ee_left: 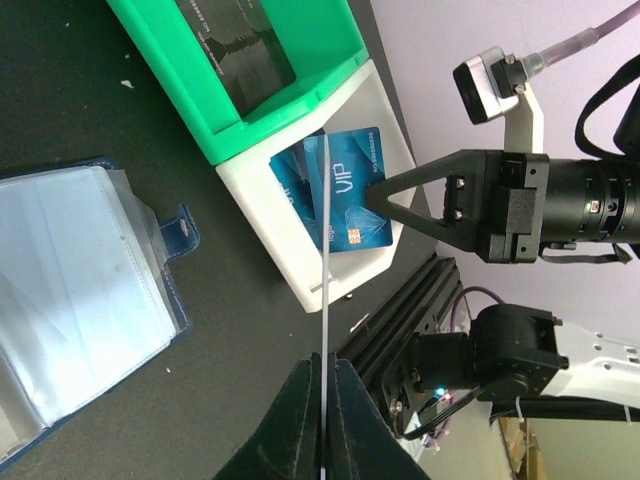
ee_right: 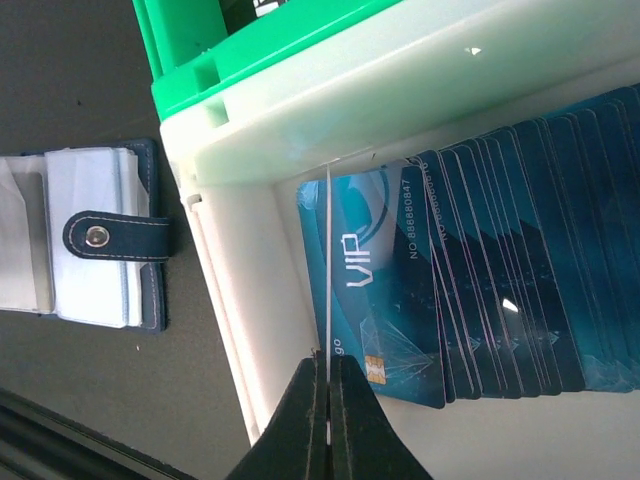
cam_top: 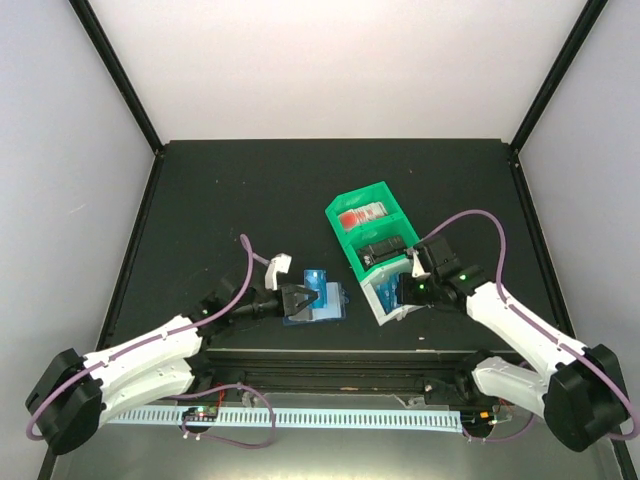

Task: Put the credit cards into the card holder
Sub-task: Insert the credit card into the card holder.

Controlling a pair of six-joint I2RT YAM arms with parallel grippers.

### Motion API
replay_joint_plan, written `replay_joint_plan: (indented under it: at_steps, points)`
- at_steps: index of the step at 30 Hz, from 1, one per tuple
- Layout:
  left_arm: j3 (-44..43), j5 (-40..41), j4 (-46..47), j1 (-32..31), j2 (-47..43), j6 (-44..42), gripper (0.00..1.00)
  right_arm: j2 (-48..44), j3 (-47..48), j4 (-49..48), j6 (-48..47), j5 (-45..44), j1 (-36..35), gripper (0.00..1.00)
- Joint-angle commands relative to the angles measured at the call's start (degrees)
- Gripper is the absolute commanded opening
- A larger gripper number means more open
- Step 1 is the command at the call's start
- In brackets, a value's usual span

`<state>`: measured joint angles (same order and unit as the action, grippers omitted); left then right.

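Note:
My left gripper [cam_top: 303, 297] is shut on a blue credit card [cam_top: 318, 283] just above the open navy card holder [cam_top: 325, 312]. In the left wrist view that card [ee_left: 325, 250] shows edge-on between the closed fingers [ee_left: 300, 420], with the holder's clear sleeves [ee_left: 80, 290] to the left. My right gripper [cam_top: 407, 280] reaches into the white bin [cam_top: 383, 312]. It is shut on another card, seen edge-on [ee_right: 327, 260], right beside a stack of several blue cards [ee_right: 480, 290]. The holder's clasp strap [ee_right: 100, 238] lies left of the bin.
A green bin [cam_top: 338, 228] joins the white one at the back, holding red-and-white items [cam_top: 360, 217] and a black item [cam_top: 380, 248]. The table's black front rail [cam_top: 340, 358] runs just below both grippers. The right gripper [ee_left: 372, 195] appears in the left wrist view.

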<state>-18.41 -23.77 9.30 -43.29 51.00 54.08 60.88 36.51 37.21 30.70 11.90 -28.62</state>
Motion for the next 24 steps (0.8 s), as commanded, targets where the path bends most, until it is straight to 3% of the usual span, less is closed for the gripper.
replay_joint_plan:
  at_steps: [1,8,12,17,24]
  points:
    - [-1.3,0.1,-0.9,0.3,0.4,-2.0,0.02,0.3,1.5,-0.9,-0.8,-0.2,-0.5,0.01]
    - [-2.8,9.2,-11.8,0.4,-0.1,-6.4,0.02,-8.3,4.3,1.1,1.7,-0.4,-1.9,0.01]
    - [-3.1,16.6,-19.2,0.4,-1.1,-8.0,0.01,-9.3,3.5,-4.5,5.3,5.5,-3.6,0.01]
    - [-2.7,22.3,-26.4,1.1,-2.7,-8.3,0.02,-3.1,1.6,-20.4,12.9,10.1,-11.1,0.01]
    - [-2.7,21.2,-29.7,2.1,-1.0,-9.4,0.02,12.4,2.2,-35.8,19.8,9.1,-17.5,0.01]
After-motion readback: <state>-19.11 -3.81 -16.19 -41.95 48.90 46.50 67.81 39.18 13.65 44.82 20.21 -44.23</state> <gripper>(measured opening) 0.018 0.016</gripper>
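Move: The open card holder lies flat, its middle about 11 cm below the left hand and some 3 cm back, with no sideways offset. From the right hand, its middle is about 19 cm to the left, 4 cm back and 5 cm lower. The white tray of cards is right at the right hand, its middle some 3 cm below it. The green box's middle stands about 15 cm ahead of the right hand, 5 cm left and a few centimetres lower. The card already in the left fingers is carried about 8 cm down and 8 cm left to the holder's left end, the fingers tipping some 30 degrees further down. The right hand, still pinching its own card, lifts it over 7 cm out of the white tray, then swings left towards the holder, about 12 cm in all, sinking slightly at the end while its fingers turn to point more to the left. ##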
